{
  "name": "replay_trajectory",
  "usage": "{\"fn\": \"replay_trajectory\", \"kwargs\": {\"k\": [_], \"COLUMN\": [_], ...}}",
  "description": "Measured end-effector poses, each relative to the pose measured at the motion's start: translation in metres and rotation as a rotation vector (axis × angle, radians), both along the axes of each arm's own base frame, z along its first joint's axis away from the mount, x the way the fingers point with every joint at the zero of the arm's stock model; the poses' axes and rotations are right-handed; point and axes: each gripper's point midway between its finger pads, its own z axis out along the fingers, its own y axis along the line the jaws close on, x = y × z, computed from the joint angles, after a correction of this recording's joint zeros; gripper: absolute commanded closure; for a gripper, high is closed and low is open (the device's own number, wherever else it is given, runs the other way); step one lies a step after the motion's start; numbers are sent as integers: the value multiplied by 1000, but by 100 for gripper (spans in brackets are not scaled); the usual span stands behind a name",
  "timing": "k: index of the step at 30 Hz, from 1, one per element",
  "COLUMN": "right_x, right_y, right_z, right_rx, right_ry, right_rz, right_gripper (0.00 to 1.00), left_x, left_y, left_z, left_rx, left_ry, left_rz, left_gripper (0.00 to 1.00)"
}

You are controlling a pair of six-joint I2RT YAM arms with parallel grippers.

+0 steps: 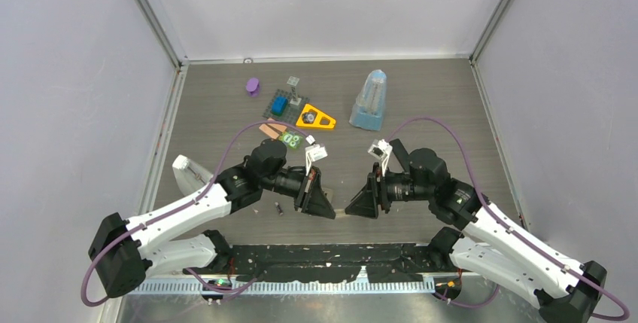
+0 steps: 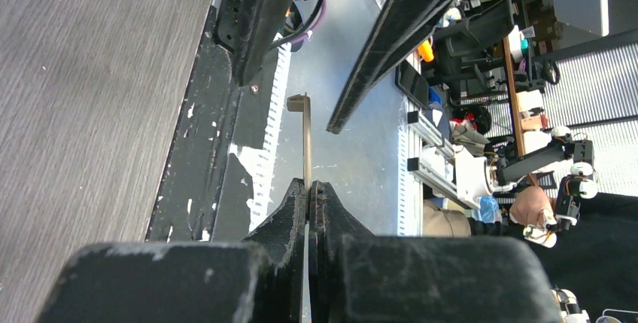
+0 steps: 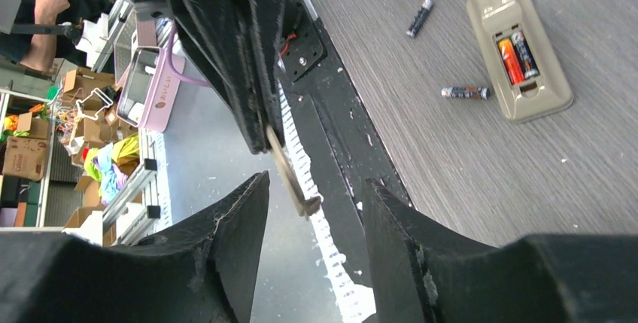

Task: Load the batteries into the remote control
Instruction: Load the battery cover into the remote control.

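Note:
The remote control lies back side up on the table, its battery bay open with two batteries inside. Two more batteries lie loose beside it, one nearer and one farther. In the top view the remote is near the middle, mostly hidden under the left gripper, and one loose battery lies by the left arm. My left gripper is shut on a thin tan cover plate, held edge-on above the table's near edge. My right gripper is open, and the plate's hooked end sits between its fingers without touching them.
At the back of the table are a purple piece, a grey plate with a blue brick, an orange triangle, a translucent blue cone-shaped thing and a small green board. A black taped strip runs along the near edge.

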Motion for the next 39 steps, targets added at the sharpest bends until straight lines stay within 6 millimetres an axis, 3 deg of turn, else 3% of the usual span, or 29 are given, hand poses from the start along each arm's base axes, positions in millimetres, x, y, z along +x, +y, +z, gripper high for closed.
{"fn": "replay_trajectory", "kwargs": {"k": [7,16,17,19,22,24,27,30,39], "right_x": [-3,-7,-7,-8,-9,-7,0,7,44], "right_y": [0,3,3,3,2,3,3,5,12], "right_z": [-15,-10,-10,-10,-8,-6,-10,-21,-87], "right_rx": [-25,12,14,20,32,42,47,44,-46], "right_ry": [41,64,68,70,75,74,96,146,394], "right_rz": [7,27,27,25,19,6,-47,-108,-381], "right_gripper": [56,89,92,94,95,95,95,94,95], "left_x": [0,7,8,8,12,16,28,46,108], "left_y": [0,-1,0,0,0,-1,2,12,65], "left_z": [0,3,2,1,1,3,0,-6,-48], "left_rx": [-2,-14,-13,-17,-20,-27,-25,-20,123], "left_ry": [1,11,15,23,35,37,50,57,38], "left_rz": [-1,23,27,31,49,67,133,236,694], "left_gripper": [100,100,96,78,38,29,22,21,21]}}
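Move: My left hand still holds the battery cover between its fingertips, its free end sticking out towards my right hand's open fingers, about 5 cm to the right. From my right hand, the cover's middle is about 2 cm to the left and level. From my left hand, the open remote lies some 6 cm ahead, 7 cm left and 17 cm below; the near loose battery is 1 cm back and 6 cm left, also on the table. I sink my right hand a little and pinch the cover's free end while my left hand stays nearly still. Then my left fingers open wide and let go, and that hand swings about 11 cm forward, also left and down, turning some 40 degrees counter-clockwise. Meanwhile my right hand carries the cover down about 9 cm and forward towards the remote, turning clockwise and rolling. ##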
